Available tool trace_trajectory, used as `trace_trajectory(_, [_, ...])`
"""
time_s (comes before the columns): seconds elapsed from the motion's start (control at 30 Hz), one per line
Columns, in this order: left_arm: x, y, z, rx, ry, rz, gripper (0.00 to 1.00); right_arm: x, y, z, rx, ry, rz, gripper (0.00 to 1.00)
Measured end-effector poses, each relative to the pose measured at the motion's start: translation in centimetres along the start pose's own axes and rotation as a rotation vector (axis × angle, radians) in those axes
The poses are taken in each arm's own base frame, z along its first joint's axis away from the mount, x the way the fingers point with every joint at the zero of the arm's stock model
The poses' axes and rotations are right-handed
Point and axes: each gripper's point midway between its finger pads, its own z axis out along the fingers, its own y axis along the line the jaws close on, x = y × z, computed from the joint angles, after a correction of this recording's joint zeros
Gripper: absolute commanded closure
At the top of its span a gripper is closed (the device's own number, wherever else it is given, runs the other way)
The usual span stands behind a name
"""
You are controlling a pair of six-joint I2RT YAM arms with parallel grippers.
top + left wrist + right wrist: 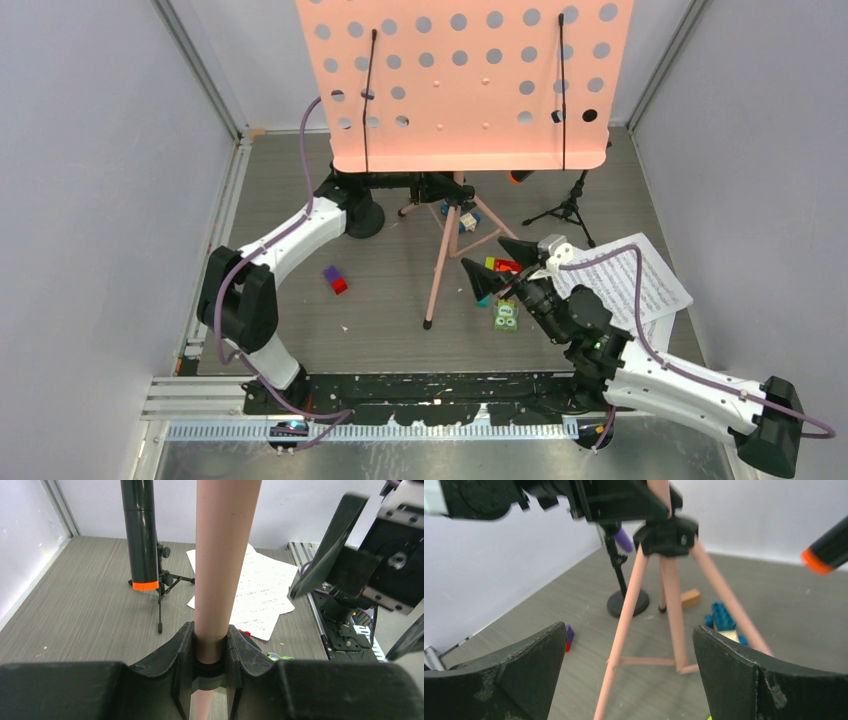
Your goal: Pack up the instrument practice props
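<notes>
The pink perforated sheet-music holder (465, 80) stands upright on its tripod legs (438, 265). My left gripper (210, 650) is shut on its pink pole (222, 570) just above the black leg hub (666, 535). My right gripper (495, 265) hangs wide open in front of the legs (624, 630), with nothing between its fingers (524, 665). White note sheets (630, 280) lie at the right. The black orange-tipped microphone (141, 540) sits on a small black tripod support (568, 210). A purple-headed microphone (624, 539) stands on a round-based support (362, 218).
Small bricks lie about: a purple-and-red one (335, 280), blue ones (723, 617) under the tripod, a wooden block (690, 598) and a green toy (505, 315) by my right wrist. Grey walls close in the left, right and back.
</notes>
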Motion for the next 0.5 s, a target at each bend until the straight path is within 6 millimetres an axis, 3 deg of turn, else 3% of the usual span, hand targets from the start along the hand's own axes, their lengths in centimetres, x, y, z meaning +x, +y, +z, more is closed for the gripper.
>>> trace_trajectory(0.33, [0.0,0.0,0.0,-0.006,0.001,-0.003,1.00,9.9,0.3,1.9,0.086,0.253,0.119,0.00])
trace_trajectory(0.5, [0.0,0.0,0.0,-0.006,0.000,-0.004,1.00,12.0,0.6,3.2,0.116,0.285,0.155,0.07])
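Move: The stand's front leg, taken at mid-length, lies about 7 cm ahead of the right hand, 6 cm to its left and 14 cm lower. The stand's hub is some 9 cm ahead and 5 cm left, near hand height. The red tray sits about 13 cm ahead and 9 cm right, the green block 5 cm ahead and 7 cm right, both roughly 26 cm down. From the left hand, that leg's middle is about 3 cm back, 2 cm left and 16 cm down. Down first and foremost, by roughly 10 cm, the right hand sinks from hub height while sliding left and somewhat forward towards the middle of the stand's front leg, slowing at the end. Its fingers tip down about 20 degrees to near level and stay wide open; the left hand stays put, still gripping the pole just above the hub. ##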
